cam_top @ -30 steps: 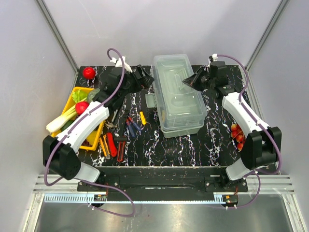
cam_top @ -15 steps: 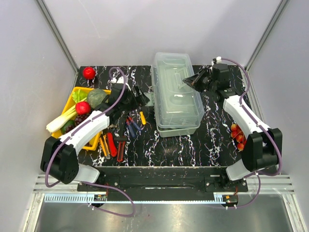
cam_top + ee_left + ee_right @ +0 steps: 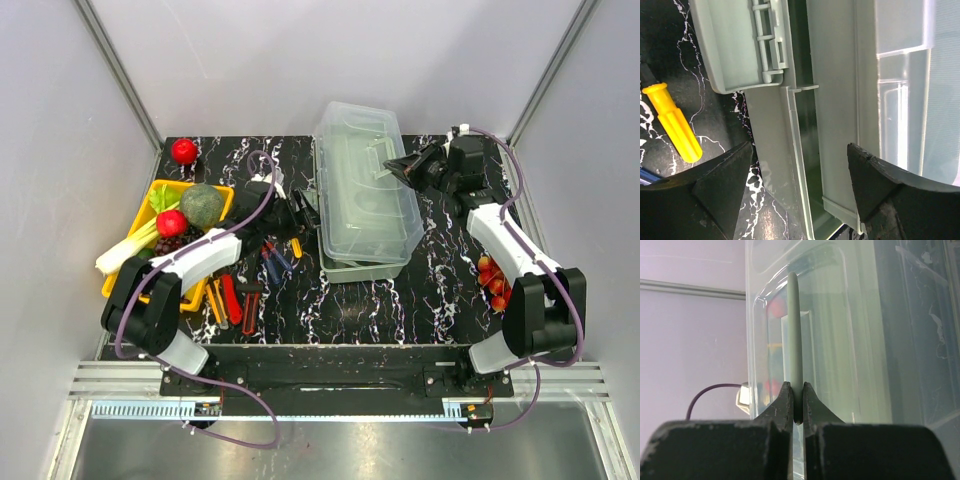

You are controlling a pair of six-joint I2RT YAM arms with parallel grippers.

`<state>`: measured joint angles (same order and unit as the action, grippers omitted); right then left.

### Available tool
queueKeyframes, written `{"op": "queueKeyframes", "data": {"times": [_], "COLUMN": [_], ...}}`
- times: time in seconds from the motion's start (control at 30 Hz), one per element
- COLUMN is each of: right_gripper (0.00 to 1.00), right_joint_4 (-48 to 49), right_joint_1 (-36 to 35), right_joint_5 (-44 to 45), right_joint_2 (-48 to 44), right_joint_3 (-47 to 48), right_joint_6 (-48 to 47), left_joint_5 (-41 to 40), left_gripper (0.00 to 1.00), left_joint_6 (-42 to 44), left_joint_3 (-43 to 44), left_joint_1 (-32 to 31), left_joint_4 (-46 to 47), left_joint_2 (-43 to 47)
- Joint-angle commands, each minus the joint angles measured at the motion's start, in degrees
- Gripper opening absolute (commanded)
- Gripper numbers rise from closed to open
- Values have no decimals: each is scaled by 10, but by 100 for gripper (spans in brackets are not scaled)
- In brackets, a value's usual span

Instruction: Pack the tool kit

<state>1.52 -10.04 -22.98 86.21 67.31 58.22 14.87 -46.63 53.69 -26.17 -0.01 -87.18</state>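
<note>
The pale grey-green toolbox (image 3: pixel 350 268) stands mid-table, its clear lid (image 3: pixel 362 180) tilted up off the base. My right gripper (image 3: pixel 397 166) is shut on the lid's thin handle (image 3: pixel 794 330), pinching it between its fingertips (image 3: pixel 797 390). At the box's left side my left gripper (image 3: pixel 305 212) is open; in the left wrist view its jaws (image 3: pixel 799 147) straddle the box's left wall (image 3: pixel 772 150) without touching it. Small hand tools lie left of the box: a yellow-handled one (image 3: pixel 295 243) (image 3: pixel 672 122), blue-handled ones (image 3: pixel 275 262), and red (image 3: pixel 232 298) and orange (image 3: pixel 217 300) ones.
A yellow tray (image 3: pixel 218 196) with vegetables and fruit sits at the left, a leek (image 3: pixel 125 248) sticking out over its edge. A red ball-like fruit (image 3: pixel 183 150) lies at the back left corner. Small red fruits (image 3: pixel 491 278) lie by the right arm. The box's latch flap (image 3: pixel 740 45) hangs open.
My left gripper has come nearer along the box's left side and narrowed slightly. The right gripper has barely moved, still holding the handle, and the lid has tilted up.
</note>
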Motion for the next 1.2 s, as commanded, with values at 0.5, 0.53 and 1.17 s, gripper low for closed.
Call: {"op": "queueKeyframes", "data": {"times": [0.5, 0.53, 1.17], "right_gripper": [11, 13, 59], "right_joint_4": [3, 3, -80], "right_joint_1": [19, 19, 19], "right_joint_5": [32, 32, 103], "right_joint_2": [-71, -72, -87], "right_joint_3": [-2, -4, 26], "right_joint_6": [-26, -26, -112], "left_joint_5": [38, 42, 42], "left_gripper": [82, 82, 84], "left_joint_6": [-3, -3, 32], "left_joint_3": [-7, -8, 13], "left_joint_1": [2, 2, -16], "left_joint_4": [102, 109, 118], "left_joint_2": [-10, -10, 19]}}
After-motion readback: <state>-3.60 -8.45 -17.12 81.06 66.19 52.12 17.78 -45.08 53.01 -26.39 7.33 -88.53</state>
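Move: The lid's handle is already pinched between the right fingers, its middle barely 1 cm left of that hand. The box base lies under it, about 5 cm back, 3 cm left and 20 cm down. The raised lid's left edge is roughly 3 cm right of the left hand, 1 cm ahead and 2 cm higher; the yellow screwdriver lies 7 cm back, 4 cm left and 12 cm below that hand. The tilted lid is still held by its handle as the right hand carries it a little to the robot's right; partway through, the fingers open to about half and let go, and the hand goes on rightward, about 3 cm in all. The half-open left hand eases 1 to 2 cm right and 1 cm up against the lid's left side, seeming to prop it. ##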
